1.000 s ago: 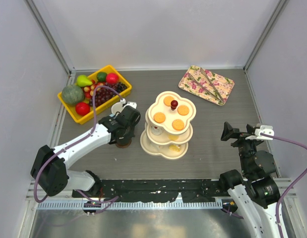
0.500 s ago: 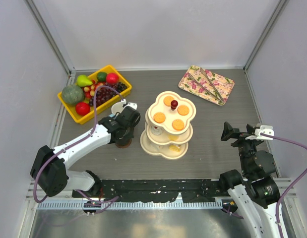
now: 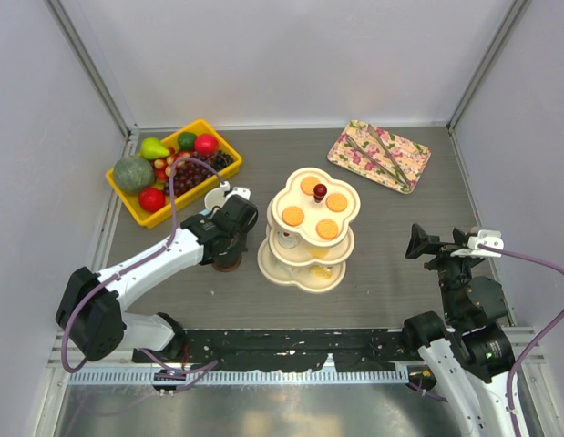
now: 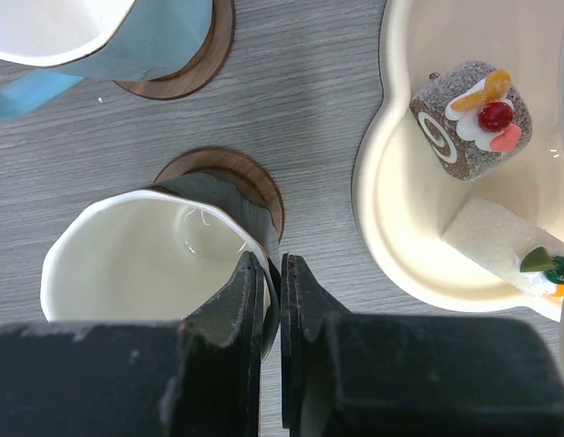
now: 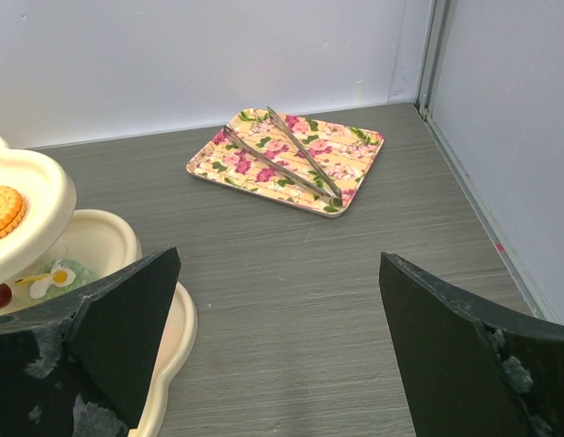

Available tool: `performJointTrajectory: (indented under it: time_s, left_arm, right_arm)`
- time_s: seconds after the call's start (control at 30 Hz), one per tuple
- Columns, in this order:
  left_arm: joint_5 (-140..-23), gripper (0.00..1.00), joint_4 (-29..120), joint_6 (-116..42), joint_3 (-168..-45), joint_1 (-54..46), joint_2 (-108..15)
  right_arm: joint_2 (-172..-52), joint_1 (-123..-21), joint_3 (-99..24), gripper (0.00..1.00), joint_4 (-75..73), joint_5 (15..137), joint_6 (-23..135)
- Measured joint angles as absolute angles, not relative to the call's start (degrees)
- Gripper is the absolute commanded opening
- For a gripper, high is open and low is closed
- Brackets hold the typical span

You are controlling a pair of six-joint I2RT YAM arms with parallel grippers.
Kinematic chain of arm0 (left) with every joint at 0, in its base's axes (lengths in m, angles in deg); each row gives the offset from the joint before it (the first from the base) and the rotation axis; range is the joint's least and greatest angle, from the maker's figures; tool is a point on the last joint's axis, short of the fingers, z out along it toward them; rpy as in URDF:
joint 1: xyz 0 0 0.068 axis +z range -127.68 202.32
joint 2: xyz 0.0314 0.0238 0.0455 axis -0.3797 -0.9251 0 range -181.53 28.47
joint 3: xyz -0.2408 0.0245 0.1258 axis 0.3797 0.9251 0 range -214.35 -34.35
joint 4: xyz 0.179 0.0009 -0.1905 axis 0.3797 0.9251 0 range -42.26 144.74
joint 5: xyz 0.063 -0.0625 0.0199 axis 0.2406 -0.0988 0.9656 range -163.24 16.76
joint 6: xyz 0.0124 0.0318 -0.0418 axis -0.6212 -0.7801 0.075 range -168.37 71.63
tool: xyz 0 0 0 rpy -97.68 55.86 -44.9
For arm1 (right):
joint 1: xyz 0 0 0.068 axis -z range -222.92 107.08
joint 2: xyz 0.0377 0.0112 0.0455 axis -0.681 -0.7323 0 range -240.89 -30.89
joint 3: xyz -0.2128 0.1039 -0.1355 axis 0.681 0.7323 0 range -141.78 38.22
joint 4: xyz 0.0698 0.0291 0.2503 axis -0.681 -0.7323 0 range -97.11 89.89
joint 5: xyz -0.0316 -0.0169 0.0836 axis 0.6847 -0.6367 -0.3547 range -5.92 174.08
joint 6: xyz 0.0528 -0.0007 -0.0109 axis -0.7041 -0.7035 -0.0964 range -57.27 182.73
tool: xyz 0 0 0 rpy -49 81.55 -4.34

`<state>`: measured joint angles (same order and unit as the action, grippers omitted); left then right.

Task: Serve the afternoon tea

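Observation:
The cream three-tier stand (image 3: pixel 311 228) with a red knob (image 3: pixel 320 191) holds round orange biscuits (image 3: pixel 293 216) on its top tier. In the left wrist view its bottom tier (image 4: pixel 373 209) holds a brown roll cake (image 4: pixel 468 118) and a white slice (image 4: pixel 500 246). My left gripper (image 3: pixel 229 238) (image 4: pixel 272 266) is shut on the rim of the dark mug (image 4: pixel 145 255), which stands on a wooden coaster (image 4: pixel 259 182) left of the stand. The pale blue mug (image 4: pixel 127 45) (image 3: pixel 215 198) stands on its own coaster just beyond. My right gripper (image 3: pixel 436 244) (image 5: pixel 280 259) is open and empty, right of the stand.
A yellow bin of fruit (image 3: pixel 172 168) sits at the back left. A floral tray (image 3: pixel 379 155) (image 5: pixel 286 159) with metal tongs (image 5: pixel 282 150) lies at the back right. Grey walls enclose the table on three sides.

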<state>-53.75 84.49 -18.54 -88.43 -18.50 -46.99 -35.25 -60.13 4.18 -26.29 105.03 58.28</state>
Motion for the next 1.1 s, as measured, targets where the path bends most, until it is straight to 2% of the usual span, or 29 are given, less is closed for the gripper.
performJointTrajectory:
  time_s: [0.13,0.3,0.57,0.73,0.87,1.1]
  left_arm:
    - [-53.7,0.21,84.5,-18.2,-88.4,-18.5,-47.0]
    - [-53.4,0.38,84.3,-17.4,-88.4,-18.5,-47.0]
    - [-52.6,0.57,84.2,-16.6,-88.4,-18.5,-45.7]
    - [-52.4,0.77,84.4,-16.1,-88.4,-18.5,-41.7]
    - [-51.9,0.99,84.8,-16.2,-88.5,-18.5,-36.8]
    - [-46.4,0.99,86.0,-17.8,-88.6,-16.8,-23.5]
  right_arm:
    - [-35.2,-60.1,4.2,0.98,-26.3,105.0,58.3]
    - [-35.0,-60.1,4.2,0.98,-26.3,105.1,58.3]
    - [-34.9,-60.1,4.3,0.98,-26.2,105.0,58.3]
    - [-34.9,-60.1,4.3,0.98,-26.2,105.1,58.3]
    - [-34.7,-60.1,4.3,0.98,-26.3,105.4,58.3]
    - [-33.2,-60.1,4.3,0.99,-26.3,107.6,58.3]
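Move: The left hand's nearly shut fingers still pinch the right-hand rim of the black mug, whose middle is some 4 cm left, 1 cm ahead and 4 cm below. Its wooden coaster is directly beneath, about 9 cm below the hand. The light-blue mug stands about 13 cm ahead and 4 cm left; the tiered stand's middle is roughly 19 cm right and 1 cm ahead. From the idle right hand, the black mug lies about 55 cm left, 7 cm ahead and 21 cm lower. Opening almost in place, the left fingers spread wide and let go of the black mug's rim; while they are still widening the hand climbs away with growing speed, about 11 cm up, veering some 4 cm left late on. The wrist tilts back roughly 20 degrees, so the fingers point less steeply down. ##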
